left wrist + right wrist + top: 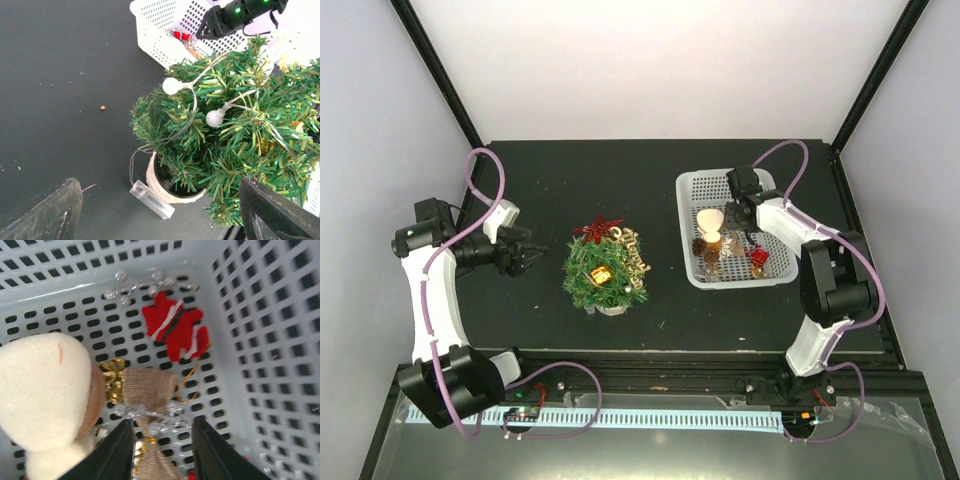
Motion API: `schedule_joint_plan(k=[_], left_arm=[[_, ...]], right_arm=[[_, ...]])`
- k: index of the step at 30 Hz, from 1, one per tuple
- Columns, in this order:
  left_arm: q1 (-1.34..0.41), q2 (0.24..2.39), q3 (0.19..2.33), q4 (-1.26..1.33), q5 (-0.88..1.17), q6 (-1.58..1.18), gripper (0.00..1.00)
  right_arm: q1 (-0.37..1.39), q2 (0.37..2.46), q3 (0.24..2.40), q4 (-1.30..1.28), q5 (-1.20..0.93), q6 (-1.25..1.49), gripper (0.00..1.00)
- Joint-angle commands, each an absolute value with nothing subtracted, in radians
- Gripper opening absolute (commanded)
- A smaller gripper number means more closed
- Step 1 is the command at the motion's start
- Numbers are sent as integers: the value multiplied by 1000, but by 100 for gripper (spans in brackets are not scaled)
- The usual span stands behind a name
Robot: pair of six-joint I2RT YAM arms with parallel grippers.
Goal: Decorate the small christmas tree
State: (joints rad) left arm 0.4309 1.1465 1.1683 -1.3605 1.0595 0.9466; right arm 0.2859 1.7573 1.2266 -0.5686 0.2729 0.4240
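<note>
The small christmas tree (605,272) stands mid-table with a red star on top, a gold ornament and gold lettering. In the left wrist view the tree (235,140) carries white bulb lights, and its pale base (152,180) is beside a clear battery box (150,199). My left gripper (525,258) is open and empty, just left of the tree. My right gripper (752,215) is inside the white basket (692,265). It (162,450) is open, with its fingers on either side of a burlap bow ornament (150,390).
The basket also holds red mittens (177,327), a cream plush ornament (42,390), a gold bow (112,377), silver beads (135,285) and pine cones (705,255). White walls and black frame posts surround the black table.
</note>
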Motion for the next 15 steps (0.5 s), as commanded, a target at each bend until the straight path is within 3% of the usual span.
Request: schedule_joint_plan(k=[1, 4, 15], left_arm=[[435, 1167, 1164, -1348, 1073, 969, 86], [434, 1180, 1168, -1353, 1077, 978, 86], [434, 1202, 1151, -1360, 1088, 1002, 86]], right_arm=[[291, 1781, 1254, -544, 183, 409, 40], [291, 1790, 1253, -531, 170, 391, 48], [291, 1853, 1254, -519, 175, 368, 49]])
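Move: The burlap bow, with the silver bead twig across it, lies almost beneath the right hand in the basket, 1 cm farther out and about 4 cm down. The cream felt ornament sits about 6 cm left and 3 cm ahead of the hand, the small gold bow about 3 cm left and 4 cm ahead, the red Santa suit some 7 cm ahead and 1 cm right. From the left hand the burlap bow is roughly 50 cm right, 18 cm ahead and 22 cm lower. Over the burlap bow and its bead twig the right hand spreads its fingers from about a third to half open while sinking towards them and shifting left, each about 2 cm. Most of that comes early; then it only creeps on, fingers still slanting forward and down, wrist barely turning. ##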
